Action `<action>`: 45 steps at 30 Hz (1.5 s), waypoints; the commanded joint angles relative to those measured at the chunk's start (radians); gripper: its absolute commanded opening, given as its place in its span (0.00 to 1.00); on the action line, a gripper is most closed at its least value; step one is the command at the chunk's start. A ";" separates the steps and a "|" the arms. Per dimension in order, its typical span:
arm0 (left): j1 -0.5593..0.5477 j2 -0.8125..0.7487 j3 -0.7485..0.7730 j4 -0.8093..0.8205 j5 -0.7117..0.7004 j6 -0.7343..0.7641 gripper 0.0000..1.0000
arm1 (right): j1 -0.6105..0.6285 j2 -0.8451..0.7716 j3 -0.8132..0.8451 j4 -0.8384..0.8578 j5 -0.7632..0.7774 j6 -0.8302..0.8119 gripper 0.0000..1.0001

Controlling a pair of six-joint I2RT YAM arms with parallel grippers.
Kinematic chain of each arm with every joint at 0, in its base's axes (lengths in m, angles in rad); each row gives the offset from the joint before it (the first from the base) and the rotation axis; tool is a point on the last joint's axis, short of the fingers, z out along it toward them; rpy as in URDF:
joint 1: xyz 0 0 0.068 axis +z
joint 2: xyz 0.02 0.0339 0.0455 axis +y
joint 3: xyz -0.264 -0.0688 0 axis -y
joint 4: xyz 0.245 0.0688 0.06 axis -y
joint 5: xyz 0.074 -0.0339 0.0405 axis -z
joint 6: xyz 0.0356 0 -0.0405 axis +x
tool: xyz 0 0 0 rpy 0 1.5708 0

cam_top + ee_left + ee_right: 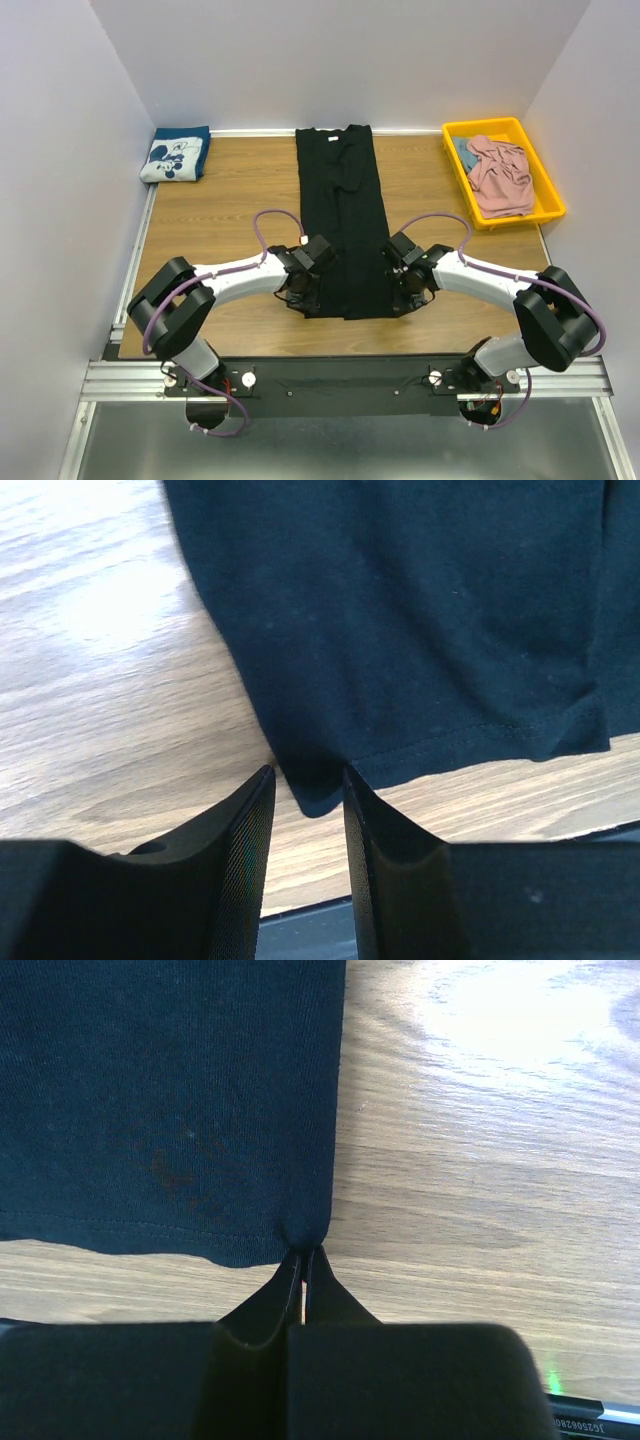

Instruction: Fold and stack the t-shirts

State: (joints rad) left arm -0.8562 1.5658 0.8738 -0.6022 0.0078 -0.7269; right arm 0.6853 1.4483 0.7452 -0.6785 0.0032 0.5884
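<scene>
The black t-shirt (340,210) lies folded lengthwise into a long narrow strip down the middle of the table. My left gripper (305,300) stands at its near left corner. In the left wrist view its jaws are apart, with the corner of the black t-shirt (420,630) lying between the fingertips of the left gripper (308,772). My right gripper (408,298) is at the near right corner. The right wrist view shows this gripper (303,1252) shut on the hem corner of the black t-shirt (170,1110). A folded navy t-shirt (176,155) with a white print sits at the far left. A crumpled pink t-shirt (500,178) lies in the tray.
A yellow tray (553,195) stands at the far right and holds the pink shirt over a bit of blue cloth (463,150). White walls close in the table on three sides. Bare wood shows on both sides of the black strip.
</scene>
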 commanded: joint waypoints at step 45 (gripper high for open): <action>0.315 0.126 0.447 0.128 -0.147 0.262 0.00 | -0.194 0.474 0.937 -0.125 0.127 -0.278 0.01</action>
State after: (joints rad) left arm -0.5739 1.6608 1.2839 -0.5652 -0.0879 -0.5209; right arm 0.5087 1.8423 1.5803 -0.8440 0.0582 0.3676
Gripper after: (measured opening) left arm 0.012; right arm 0.012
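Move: The left hand's part-open fingers straddle the near left corner of the black t-shirt strip, its pinch spot about 1 cm back, 1 cm right and 1 cm below; that corner lies some 19 cm left of the right hand, level with it, and the right hand already holds the near right corner. The strip's far end is about 40 cm ahead of the left hand and 5 cm right of it. The yellow box sits roughly 30 cm ahead of the right hand and 25 cm to its right. The left hand eases about 1 cm back and right and closes on the near left corner while the right keeps its pinch on the near right one; then both draw straight back some 5 to 6 cm, low over the table. Both reverse quickly together, carrying the hem forward about 25 cm and up around 10 cm over the strip towards its far end, fingers shut and fingertips swinging forward to about 20 degrees past their starting tilt. ##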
